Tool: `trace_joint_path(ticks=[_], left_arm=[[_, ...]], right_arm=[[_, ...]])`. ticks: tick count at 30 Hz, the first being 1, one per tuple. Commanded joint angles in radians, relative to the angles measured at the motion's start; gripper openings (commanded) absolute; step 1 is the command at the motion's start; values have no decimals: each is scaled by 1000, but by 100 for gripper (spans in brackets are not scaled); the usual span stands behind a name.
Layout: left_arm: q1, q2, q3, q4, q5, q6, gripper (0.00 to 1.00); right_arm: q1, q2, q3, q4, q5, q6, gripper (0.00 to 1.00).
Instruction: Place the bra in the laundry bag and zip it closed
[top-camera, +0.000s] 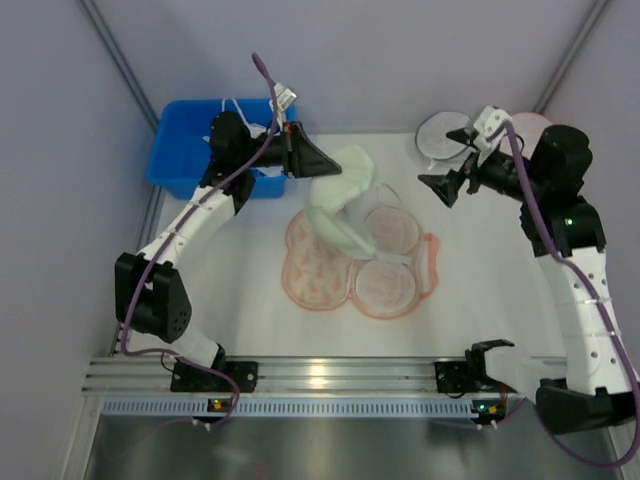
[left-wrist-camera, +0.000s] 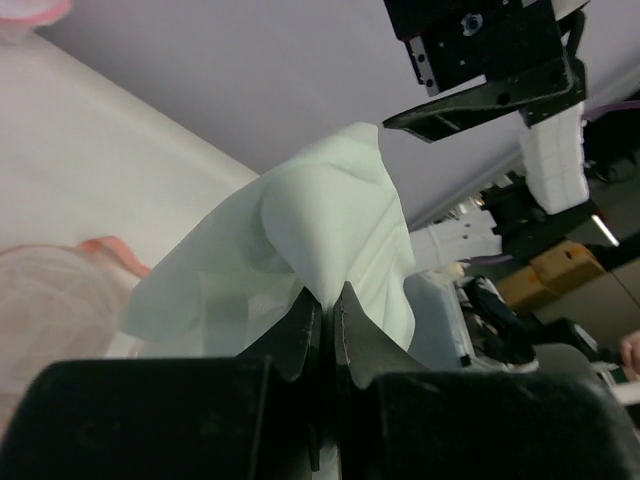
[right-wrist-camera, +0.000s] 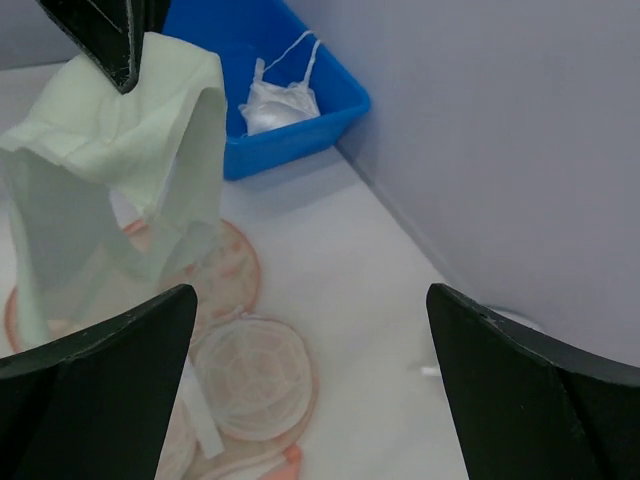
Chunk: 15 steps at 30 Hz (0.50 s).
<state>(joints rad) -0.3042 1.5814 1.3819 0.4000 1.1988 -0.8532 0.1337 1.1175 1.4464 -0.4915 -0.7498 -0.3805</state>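
The pale mint green bra (top-camera: 345, 195) hangs bunched from my left gripper (top-camera: 325, 166), which is shut on its upper fold above the table. In the left wrist view the fingertips (left-wrist-camera: 345, 315) pinch the bra (left-wrist-camera: 330, 210) tightly. The peach-pink laundry bag (top-camera: 318, 268) lies open and flat under the bra, its white mesh cups (top-camera: 385, 283) facing up. My right gripper (top-camera: 441, 188) hovers open to the right of the bra, holding nothing. Its wrist view shows the bra (right-wrist-camera: 120, 150) hanging over the laundry bag (right-wrist-camera: 250, 375), with wide jaws around the gripper's gap (right-wrist-camera: 310, 300).
A blue bin (top-camera: 180, 150) at the back left holds a white string-strap bra (right-wrist-camera: 275, 105). A round white mesh pouch (top-camera: 440, 135) and a pink pouch (top-camera: 528, 122) lie at the back right. Grey walls enclose the table on both sides.
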Motion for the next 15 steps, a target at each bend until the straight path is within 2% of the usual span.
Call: trace_joint_path(ticks=[1,2,3,6,9,10,12,13,15], left_arm=[[-93,6,-17,419,102,-350,0],[-113,14,-17,453,108,-384,0],[-131,23,-17,526,113,-414,0],[-188,57,-3,614,122,-500,0],[-222,110,17,733,108,-642,0],[-234,152,26,889,101,-781,0],[-242,204,42,1055,55,-945,0],[-251,230,42,1103,35,-987,0],[-254,229,39,1103,38,-975,0]], right_arm=[[30,-145,-113,147,1,-276,99],[30,-192,-135,152,-5,-361,99],[35,-211,-152,154,-20,-401,99],[44,-272,-190,143,-78,-513,99],[64,-309,-196,119,-114,-609,99],[73,-317,-202,123,-114,-621,99],[96,-328,-202,95,-123,-704,99],[109,-326,-193,32,-131,-794,99],[118,-318,-189,-16,-135,-856,99]])
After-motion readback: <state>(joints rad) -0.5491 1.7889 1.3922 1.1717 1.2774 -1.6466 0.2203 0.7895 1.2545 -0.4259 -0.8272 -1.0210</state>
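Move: The left hand holds the pale green bra, its middle about 3 cm back, 3 right and 5 below; the open laundry bag lies some 5 cm back, 4 right and 32 below, the blue bin 25 ahead and 29 left at about bag height. From the empty right hand the bra is roughly 14 cm left, 2 back and 8 below, with the laundry bag 12 left, 3 back and 35 below. The left hand carries the bra about 11 cm back and right, nearing the open right hand, which backs off rolling. ##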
